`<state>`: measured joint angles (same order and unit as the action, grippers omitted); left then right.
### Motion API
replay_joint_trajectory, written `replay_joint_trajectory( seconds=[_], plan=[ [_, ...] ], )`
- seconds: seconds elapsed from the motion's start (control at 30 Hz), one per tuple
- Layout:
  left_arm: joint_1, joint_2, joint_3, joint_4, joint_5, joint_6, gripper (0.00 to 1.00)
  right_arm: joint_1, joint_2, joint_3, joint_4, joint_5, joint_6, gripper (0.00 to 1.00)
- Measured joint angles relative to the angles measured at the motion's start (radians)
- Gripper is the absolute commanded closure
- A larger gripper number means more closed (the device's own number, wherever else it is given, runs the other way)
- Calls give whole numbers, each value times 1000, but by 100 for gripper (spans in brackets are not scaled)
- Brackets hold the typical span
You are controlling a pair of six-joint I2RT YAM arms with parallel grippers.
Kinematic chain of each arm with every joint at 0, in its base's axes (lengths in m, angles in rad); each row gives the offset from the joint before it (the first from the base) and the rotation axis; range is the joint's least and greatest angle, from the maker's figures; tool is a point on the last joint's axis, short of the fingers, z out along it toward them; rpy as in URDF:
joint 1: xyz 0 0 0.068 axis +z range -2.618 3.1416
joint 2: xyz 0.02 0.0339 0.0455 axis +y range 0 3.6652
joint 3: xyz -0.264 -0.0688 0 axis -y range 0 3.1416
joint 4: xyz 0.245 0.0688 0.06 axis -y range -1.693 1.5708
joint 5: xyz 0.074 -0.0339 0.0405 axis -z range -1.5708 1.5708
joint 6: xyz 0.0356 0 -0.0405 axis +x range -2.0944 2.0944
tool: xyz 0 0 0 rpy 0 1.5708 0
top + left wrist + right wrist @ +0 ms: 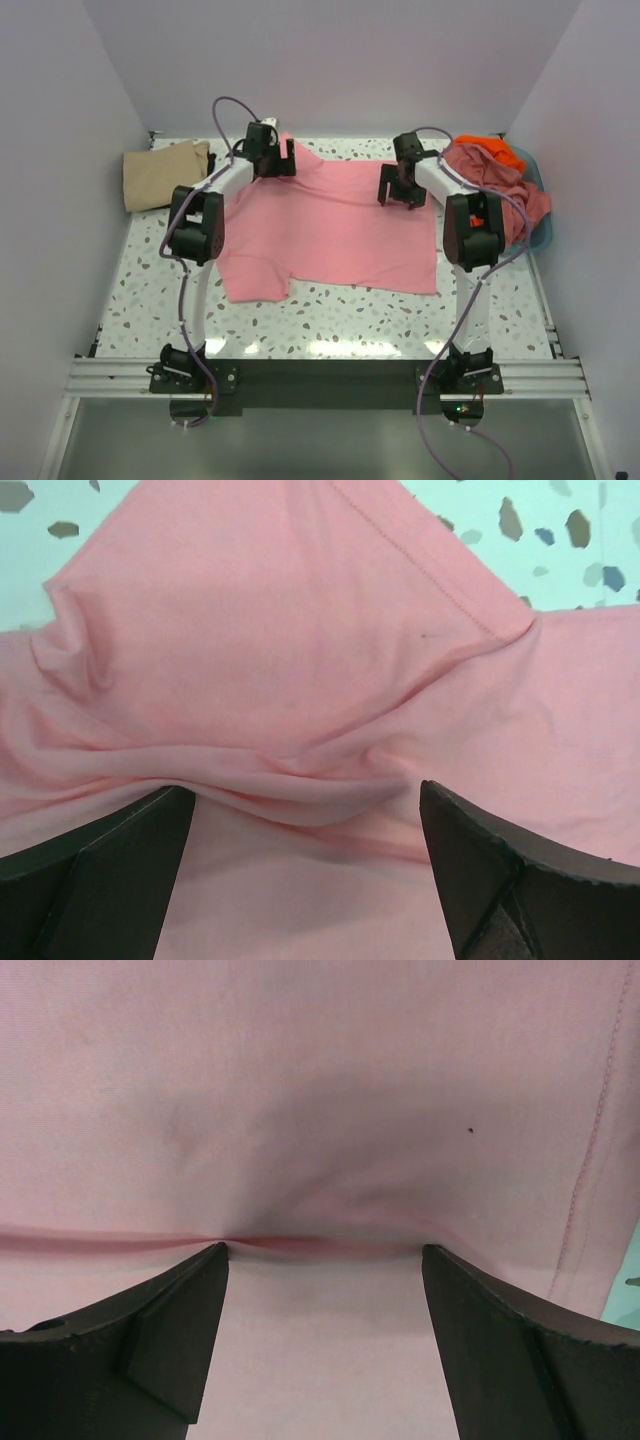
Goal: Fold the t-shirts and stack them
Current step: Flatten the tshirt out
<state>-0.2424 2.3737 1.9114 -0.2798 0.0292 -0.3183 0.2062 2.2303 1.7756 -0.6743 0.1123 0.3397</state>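
Observation:
A light pink t-shirt (330, 230) lies spread flat mid-table, one sleeve pointing toward the near left. My left gripper (270, 160) stands open over its far left shoulder. In the left wrist view that gripper (308, 800) has its tips down on a bunched ridge of the pink fabric (300, 660). My right gripper (400, 190) is open too, at the shirt's far right part. Its tips (325, 1250) press on a crease in the cloth (320, 1090), beside a stitched hem. Nothing is pinched in either one. A folded tan t-shirt (165, 175) rests at the far left.
A blue basket (546, 228) at the far right holds a dusty pink shirt (490, 180) and an orange one (497, 150). White walls close in the speckled table (330, 310) on three sides. Purple cables loop above both arms.

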Motion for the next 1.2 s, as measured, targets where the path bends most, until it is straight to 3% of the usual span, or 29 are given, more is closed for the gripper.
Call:
replay_joint_trajectory(
  seconds=[0.3, 0.53, 0.7, 0.93, 1.2],
  plan=[
    [0, -121, -15, -20, 10, 25, 0, -3, -19, 44, -22, -31, -9, 18],
    [0, -574, -377, -26, -90, 19, 0, 47, -162, 11, -22, -45, -33, 18],
    [0, -824, -649, -76, -164, -35, 0, 212, -274, -47, -16, -65, -41, 18],
    [-3, -1004, -955, -239, -245, -181, 0, 433, -293, -133, -15, -139, -15, 18],
    [-36, -1169, -1086, -393, -357, -404, 0, 443, -293, -169, -18, -158, 9, 18]
  ],
)
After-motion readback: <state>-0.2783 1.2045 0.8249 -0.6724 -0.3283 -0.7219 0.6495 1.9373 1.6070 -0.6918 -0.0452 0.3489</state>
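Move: From my left hand the near-left sleeve, its target, lies about 35 cm back, 6 cm to the left and 2 cm below; the far-left sleeve is some 4 cm ahead and 3 cm right. From my right hand the middle of the t-shirt is about 12 cm back and 18 cm left, the near hem's middle 29 cm back and 9 cm left, and the near-left sleeve 27 cm back and 40 cm left, all some 2 cm lower. I end my forward smoothing stroke: both hands, still bearing on the far part of the t-shirt, lift off it. My left hand arcs up and back about 32 cm, drifting left, then sinks over the outer side of the near-left sleeve. My right hand rises and swings left 20 cm and back over the shirt's middle, staying well above it. Both turn some 30 degrees counter-clockwise, fingers open. ##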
